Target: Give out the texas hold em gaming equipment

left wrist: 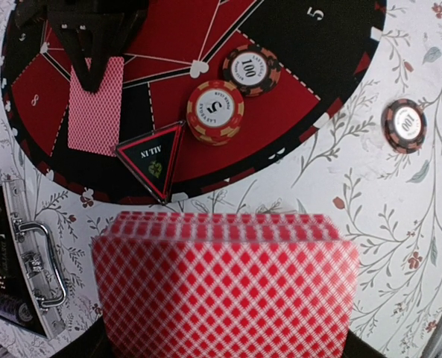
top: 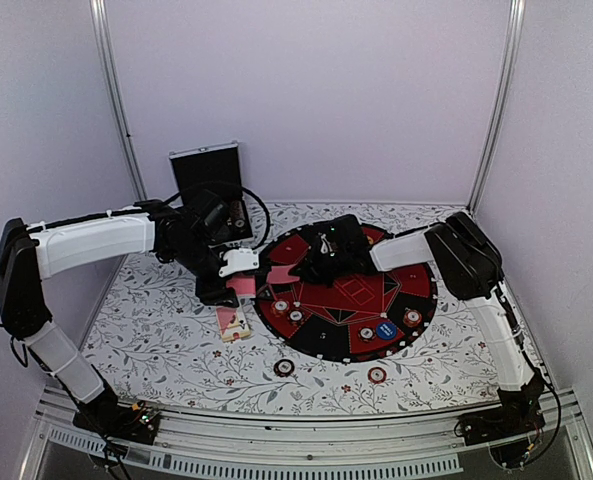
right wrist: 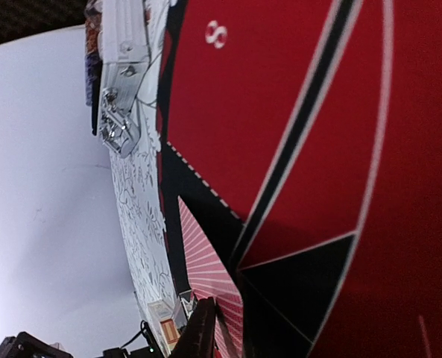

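Observation:
My left gripper [top: 226,283] is shut on a deck of pink-backed playing cards [left wrist: 224,283] held just off the left rim of the round red-and-black mat [top: 416,290]; the deck hides its fingers. My right gripper [top: 298,270] reaches low over the mat's left side. Its fingertips [right wrist: 202,335] are at the end of a single card [left wrist: 95,104] lying face down on the mat. An orange "5" chip [left wrist: 215,110] and a black "100" chip [left wrist: 250,69] sit on the mat next to a triangular "ALL IN" marker [left wrist: 155,158]. A blue button [top: 385,329] lies at the mat's near edge.
The small card box [top: 233,323] lies on the floral cloth by the mat's left edge. Two loose chips [top: 284,367] [top: 377,375] rest in front of the mat. The open silver-edged case [top: 211,195] stands at the back left, behind my left arm.

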Controlling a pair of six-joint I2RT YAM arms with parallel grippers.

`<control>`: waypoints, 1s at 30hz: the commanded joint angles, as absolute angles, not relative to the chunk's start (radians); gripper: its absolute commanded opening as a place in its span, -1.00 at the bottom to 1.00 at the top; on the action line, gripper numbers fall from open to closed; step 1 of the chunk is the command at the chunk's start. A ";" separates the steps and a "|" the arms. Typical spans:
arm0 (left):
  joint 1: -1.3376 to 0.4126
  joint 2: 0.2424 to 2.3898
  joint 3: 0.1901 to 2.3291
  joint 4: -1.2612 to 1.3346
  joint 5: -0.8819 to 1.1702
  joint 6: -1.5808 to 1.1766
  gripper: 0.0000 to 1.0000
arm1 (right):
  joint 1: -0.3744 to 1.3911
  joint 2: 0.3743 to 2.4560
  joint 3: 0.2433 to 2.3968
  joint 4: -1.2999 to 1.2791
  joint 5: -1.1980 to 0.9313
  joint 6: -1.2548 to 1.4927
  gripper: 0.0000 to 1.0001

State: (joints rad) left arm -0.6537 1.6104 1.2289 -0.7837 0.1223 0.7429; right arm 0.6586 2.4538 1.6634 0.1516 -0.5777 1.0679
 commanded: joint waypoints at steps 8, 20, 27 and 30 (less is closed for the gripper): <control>-0.646 1.592 1.239 -0.788 0.137 0.733 -1.00 | 0.667 2.394 1.667 -0.042 -0.461 0.946 0.03; -0.647 1.601 1.255 -0.797 0.153 0.728 -1.00 | 0.664 2.246 1.574 -0.156 -0.331 0.843 0.47; -0.647 1.600 1.256 -0.800 0.155 0.724 -1.00 | 0.663 2.117 1.457 -0.042 -0.387 0.864 0.70; -0.647 1.601 1.262 -0.799 0.154 0.721 -1.00 | 0.676 2.068 1.411 0.061 -0.488 0.930 0.77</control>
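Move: The red-backed card, still at the right fingertips and just above the mat, has its middle about 4 cm left of the right hand, level fore and aft and 1 cm below. The All In triangle is some 6 cm back and 8 cm left of that hand, the "5" chips about 11 cm back and 5 cm left, the "100" chips beside them 14 cm back and 1 cm left. From the left hand, the card is roughly 14 cm ahead, 10 cm right and 11 cm lower. The card is let go on the mat as the right fingers spread from nearly shut to almost wide. That hand first lifts about 2 cm, then draws off to the right, away from the card, some 5 cm in all, ending with a short move back and up while its fingers tip some 15 degrees further down. The left hand holds the deck in place. ##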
